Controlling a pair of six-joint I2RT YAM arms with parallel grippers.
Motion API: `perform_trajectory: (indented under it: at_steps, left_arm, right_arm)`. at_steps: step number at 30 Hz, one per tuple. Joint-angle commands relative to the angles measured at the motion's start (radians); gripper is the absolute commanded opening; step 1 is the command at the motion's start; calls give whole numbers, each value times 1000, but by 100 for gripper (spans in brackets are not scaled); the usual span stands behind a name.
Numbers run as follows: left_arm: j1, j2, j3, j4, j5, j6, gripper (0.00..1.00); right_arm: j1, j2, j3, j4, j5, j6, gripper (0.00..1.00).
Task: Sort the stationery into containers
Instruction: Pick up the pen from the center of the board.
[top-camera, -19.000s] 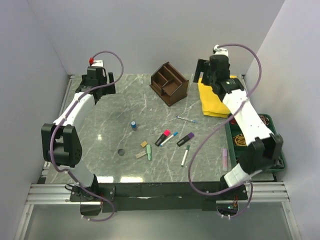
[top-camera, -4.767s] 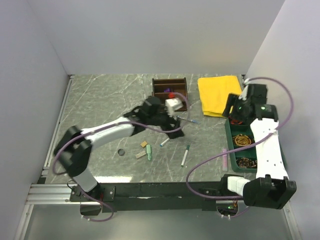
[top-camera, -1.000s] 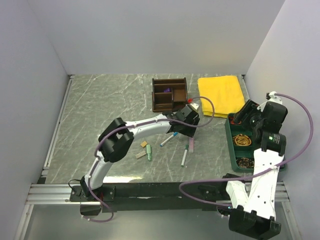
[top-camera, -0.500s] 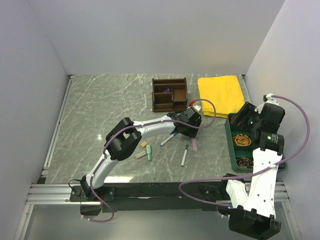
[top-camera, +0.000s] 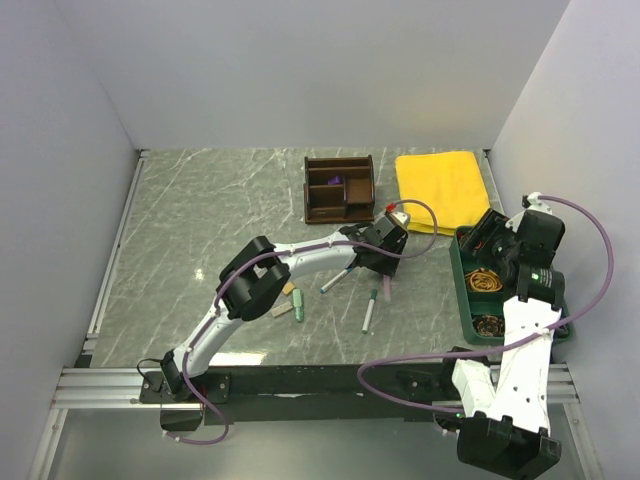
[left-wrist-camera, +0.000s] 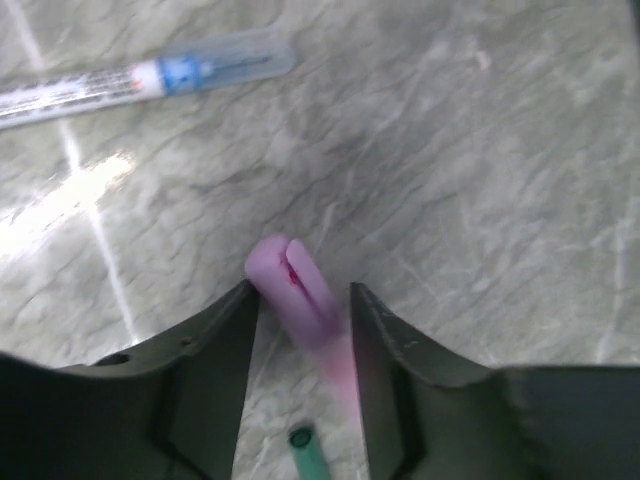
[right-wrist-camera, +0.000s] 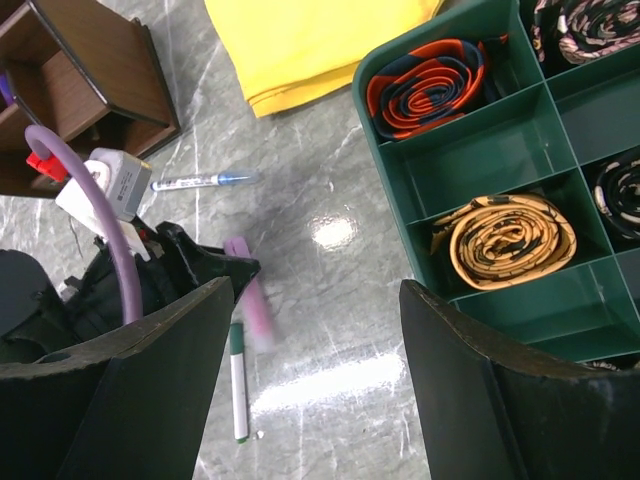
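Note:
A pink eraser (left-wrist-camera: 300, 300) lies on the marble between the fingers of my left gripper (left-wrist-camera: 302, 290). The left finger touches its end and a narrow gap shows at the right finger. The top view puts this left gripper (top-camera: 385, 266) right of the table's middle, just above the eraser (top-camera: 386, 288). From the right wrist the eraser (right-wrist-camera: 250, 300) looks blurred. A green-capped pen (top-camera: 369, 312) lies just below it. Beside the dark green tray (top-camera: 460, 290), my right gripper (top-camera: 490, 235) hovers wide open and holds nothing. Behind stands the wooden organiser (top-camera: 340, 188).
A yellow cloth (top-camera: 440, 190) lies at the back right. A clear-capped blue pen (right-wrist-camera: 200, 181) rests by the left wrist. Another blue-capped pen (top-camera: 337, 278) and tan and green erasers (top-camera: 290, 300) lie left of the gripper. Coiled bands (right-wrist-camera: 510, 235) fill tray compartments.
My left gripper has moved far to the right and down over the pink eraser and its jaws have narrowed around it. The right arm has also shifted a good way.

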Motion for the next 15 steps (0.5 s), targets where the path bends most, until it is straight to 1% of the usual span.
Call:
perform_trajectory:
  at_steps: [1,2,3,5,7,8,9,12,15]
  left_arm:
    - [2,37,34,-2,55,-26,46]
    - [4,40,34,-2,66,-28,45]
    - [4,41,32,0,70,-30,43]
    - [6,41,29,3,73,-33,40]
    - [9,40,29,4,75,-31,33]
    - [10,34,25,9,75,-27,28]
    - [13,29,20,13,90,-20,18]
    - [27,3,-6,16,106,6,1]
    - [39,-46,-32,23,139,98,1]
  right_arm:
    - [-8,-31,4,6,22,-13,76]
    - [-10,-37,1,5,25,-11,76]
    - [-12,-38,-1,3,24,-10,76]
    - [-15,-49,-11,3,21,-2,76]
    - [-19,-52,-19,5,16,4,76]
    - [-21,-54,-19,3,14,8,76]
    - [-22,-54,-21,3,10,12,76]
    - [-30,-49,-15,3,5,19,76]
    - [-38,-43,-1,3,4,19,76]
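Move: The pink pen already lies between the open left fingers near its far end, its middle about 3 cm back from the left hand, straight on that line and a centimetre lower. The green marker's middle is some 10 cm back and 4 cm left of the hand; the clear-capped pen is about 8 cm ahead and 4 cm left; the blue marker is 2 cm back and 12 cm left. From the right hand, the pink pen is roughly 2 cm ahead, 21 cm left and 20 cm down. Close the left gripper from about half open until its two fingertips pinch the pink pen by the sides near its far end. Stay down at table height, easing only about 1 cm to the right as the fingers come together, with barely 5 degrees of wrist turn and no lift yet. ##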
